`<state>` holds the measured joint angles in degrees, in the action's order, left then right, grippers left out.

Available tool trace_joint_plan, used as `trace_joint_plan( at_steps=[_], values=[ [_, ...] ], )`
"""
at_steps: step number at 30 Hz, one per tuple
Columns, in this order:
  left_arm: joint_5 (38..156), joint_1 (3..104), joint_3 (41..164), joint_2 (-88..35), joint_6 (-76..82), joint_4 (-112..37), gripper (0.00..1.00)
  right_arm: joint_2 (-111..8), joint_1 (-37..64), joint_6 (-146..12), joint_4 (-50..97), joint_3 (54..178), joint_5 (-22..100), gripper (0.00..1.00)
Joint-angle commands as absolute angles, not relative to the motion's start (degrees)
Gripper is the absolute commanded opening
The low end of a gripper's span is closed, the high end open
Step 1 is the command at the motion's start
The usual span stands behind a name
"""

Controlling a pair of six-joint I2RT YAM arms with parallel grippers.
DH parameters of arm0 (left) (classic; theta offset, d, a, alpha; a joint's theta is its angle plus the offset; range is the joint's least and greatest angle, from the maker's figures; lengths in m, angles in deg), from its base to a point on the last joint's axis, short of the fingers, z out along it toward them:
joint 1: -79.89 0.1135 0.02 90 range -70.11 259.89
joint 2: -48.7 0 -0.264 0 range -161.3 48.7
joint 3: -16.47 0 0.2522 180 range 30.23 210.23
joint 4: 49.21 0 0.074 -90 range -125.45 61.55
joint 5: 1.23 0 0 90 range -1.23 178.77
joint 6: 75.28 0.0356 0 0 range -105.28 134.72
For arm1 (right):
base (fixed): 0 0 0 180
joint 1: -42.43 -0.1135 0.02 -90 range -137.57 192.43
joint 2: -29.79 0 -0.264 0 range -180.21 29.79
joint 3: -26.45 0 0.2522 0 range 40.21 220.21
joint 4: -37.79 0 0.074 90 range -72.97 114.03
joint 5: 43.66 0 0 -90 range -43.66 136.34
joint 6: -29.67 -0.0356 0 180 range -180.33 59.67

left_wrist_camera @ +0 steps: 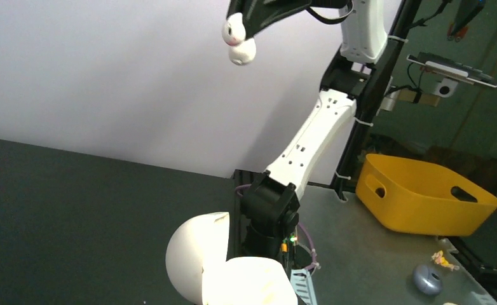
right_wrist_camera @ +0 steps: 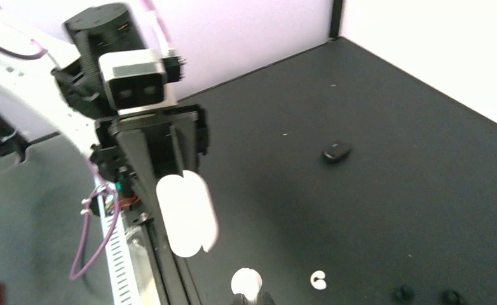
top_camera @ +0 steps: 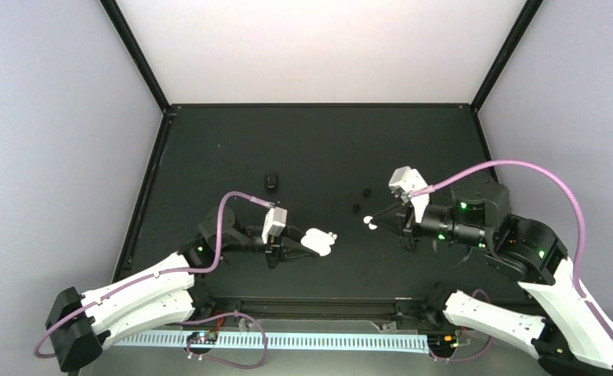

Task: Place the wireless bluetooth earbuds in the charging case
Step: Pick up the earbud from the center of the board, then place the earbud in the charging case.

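My left gripper [top_camera: 307, 243] is shut on the white charging case [top_camera: 317, 240], holding it above the black table. The case fills the bottom of the left wrist view, with its lid [left_wrist_camera: 198, 257] swung open. My right gripper [top_camera: 377, 223] is shut on a white earbud [top_camera: 370, 222], a short gap to the right of the case. That earbud [right_wrist_camera: 246, 281] is pinched at the fingertips of the right gripper [right_wrist_camera: 253, 300], and it hangs high in the left wrist view [left_wrist_camera: 239, 41]. A white C-shaped earbud [right_wrist_camera: 319, 279] lies on the table. Two black earbuds [top_camera: 365, 191] [top_camera: 356, 208] lie just beyond.
A small black oval object [top_camera: 270, 182] lies on the table left of centre, farther back. Black frame rails [top_camera: 143, 196] edge the table. Off the table, the left wrist view shows a yellow bin [left_wrist_camera: 424, 194] and a small grey object [left_wrist_camera: 427, 279].
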<state>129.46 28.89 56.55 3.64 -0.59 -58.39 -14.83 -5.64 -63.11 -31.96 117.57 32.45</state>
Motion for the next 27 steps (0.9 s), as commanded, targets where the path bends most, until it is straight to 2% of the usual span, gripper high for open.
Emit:
trace_joint_plan(
  at_steps=[1,5,10,27],
  values=[
    [133.82,29.27,60.01,1.23,-2.89,-65.52,0.02,-16.85,-9.93,-59.35,-32.66,119.97,30.67,0.01],
    [134.39,29.26,60.11,-0.01,-3.7,-67.09,0.01,-19.69,-13.11,-59.8,-31.18,122.28,29.38,0.01],
    [134.9,29.18,60.18,-0.07,-3.92,-67.67,0.02,-24.79,-23.74,-60.94,-28.22,123.03,36.9,0.01],
    [136.92,29.16,58.37,4.23,-3.9,-67.82,0.02,-33.34,-32.42,-60.24,-21.52,123.66,42.65,0.01]
  ],
)
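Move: The right hand already grips an earbud. The open charging case, still in the left hand's grip, lies about 15 cm to its left, 4 cm back and roughly 8 cm lower. Far below the right hand, some 36 cm down on the board, the other earbud lies about 14 cm ahead and 11 cm left, and a black ear tip about 24 cm ahead and 3 cm left. From the left hand, the held earbud is roughly 16 cm right, 4 cm ahead and 8 cm up. Leftward and somewhat back, the right hand carries its pinched earbud about 12 cm across towards the open case, dipping slightly late on and swinging its fingers some 20 degrees counter-clockwise. The left hand keeps its hold on the case and brings it up about 3 cm and back 2 cm, narrowing the height gap. Both grips stay as they were. ##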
